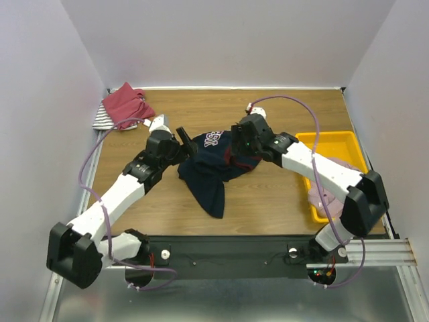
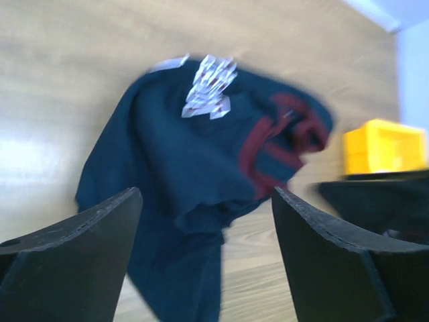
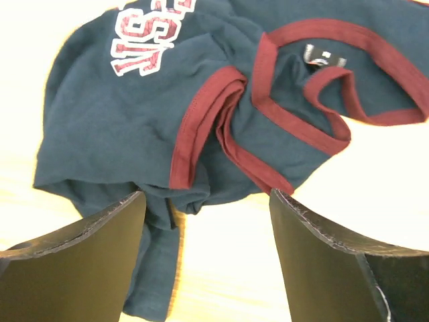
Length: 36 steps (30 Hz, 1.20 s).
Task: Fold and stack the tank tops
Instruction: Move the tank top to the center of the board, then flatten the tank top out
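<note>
The navy tank top [image 1: 213,166] with maroon trim and white print lies crumpled in the middle of the table, a long tail trailing toward the near edge. My left gripper [image 1: 184,142] hovers at its left edge, open; in the left wrist view the navy tank top [image 2: 194,154] lies just past the left gripper [image 2: 206,196], nothing between the fingers. My right gripper [image 1: 242,149] is over its right side, open. The right gripper [image 3: 206,198] stands above the navy tank top [image 3: 134,114] near its maroon trim [image 3: 201,114], gripping nothing.
A red tank top [image 1: 127,102] lies on a black-white striped one [image 1: 100,121] at the back left corner. A yellow tray [image 1: 335,137] sits at the right, with a pale pink tank top [image 1: 327,196] at its near end. White walls close in three sides.
</note>
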Motion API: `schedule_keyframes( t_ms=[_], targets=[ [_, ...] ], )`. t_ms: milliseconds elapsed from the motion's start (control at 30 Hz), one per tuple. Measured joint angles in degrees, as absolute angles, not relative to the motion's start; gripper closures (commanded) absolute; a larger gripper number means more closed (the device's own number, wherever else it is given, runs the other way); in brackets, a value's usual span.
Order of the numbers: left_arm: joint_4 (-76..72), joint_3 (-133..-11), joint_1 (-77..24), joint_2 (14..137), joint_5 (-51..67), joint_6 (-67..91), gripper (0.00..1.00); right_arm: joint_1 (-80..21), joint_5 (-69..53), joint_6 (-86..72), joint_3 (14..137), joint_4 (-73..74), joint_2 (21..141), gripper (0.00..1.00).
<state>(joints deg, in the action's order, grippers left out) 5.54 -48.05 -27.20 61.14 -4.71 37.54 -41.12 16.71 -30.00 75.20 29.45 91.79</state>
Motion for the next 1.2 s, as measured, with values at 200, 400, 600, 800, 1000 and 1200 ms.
schedule_keyframes(
  t_ms=[200,400,600,800,1000,1200],
  targets=[
    [3.9,-42.8,-29.2,69.3,-4.2,39.5,0.18,-40.9,18.9,-32.9,67.4,25.7,85.7,0.28],
    [1.5,-43.0,-35.4,77.1,-5.6,39.5,0.18,-40.3,19.4,-34.6,59.5,24.6,87.5,0.30],
    [1.0,-44.9,-37.0,82.7,-8.1,39.5,0.22,-37.0,17.6,-35.2,56.4,20.6,92.4,0.38],
    [0.9,-48.2,-36.4,86.5,-10.7,39.1,0.74,-33.5,16.0,-35.3,56.8,16.0,98.4,0.89],
    [1.2,-50.9,-31.9,86.5,-10.8,38.9,1.00,-24.1,14.2,-35.1,61.1,15.3,99.1,1.00],
    [4.1,-50.9,-24.4,79.3,-10.0,39.3,1.00,-11.3,12.3,-33.4,73.3,16.7,99.5,1.00]
  ],
)
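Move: The middle of the crumpled navy tank top is about 13 cm to the left hand's right, 4 cm back and 15 cm below; from the right hand it is some 5 cm left, 3 cm back and 13 cm below. The red cloth is roughly 20 cm ahead and 21 cm left of the left hand, 14 cm below; the yellow bin is 38 cm right of the right hand, 7 cm back and 11 cm below. Both open hands sink onto the navy tank top, each easing some 5 cm to its right, the left tipping down as it goes, and pinch it, left fingers on its left part and right fingers on the red-trimmed edge. Then they lift and pull apart, the right forward, rightward and up, turning clockwise to about 30 degrees, the left up, left and slightly forward. ##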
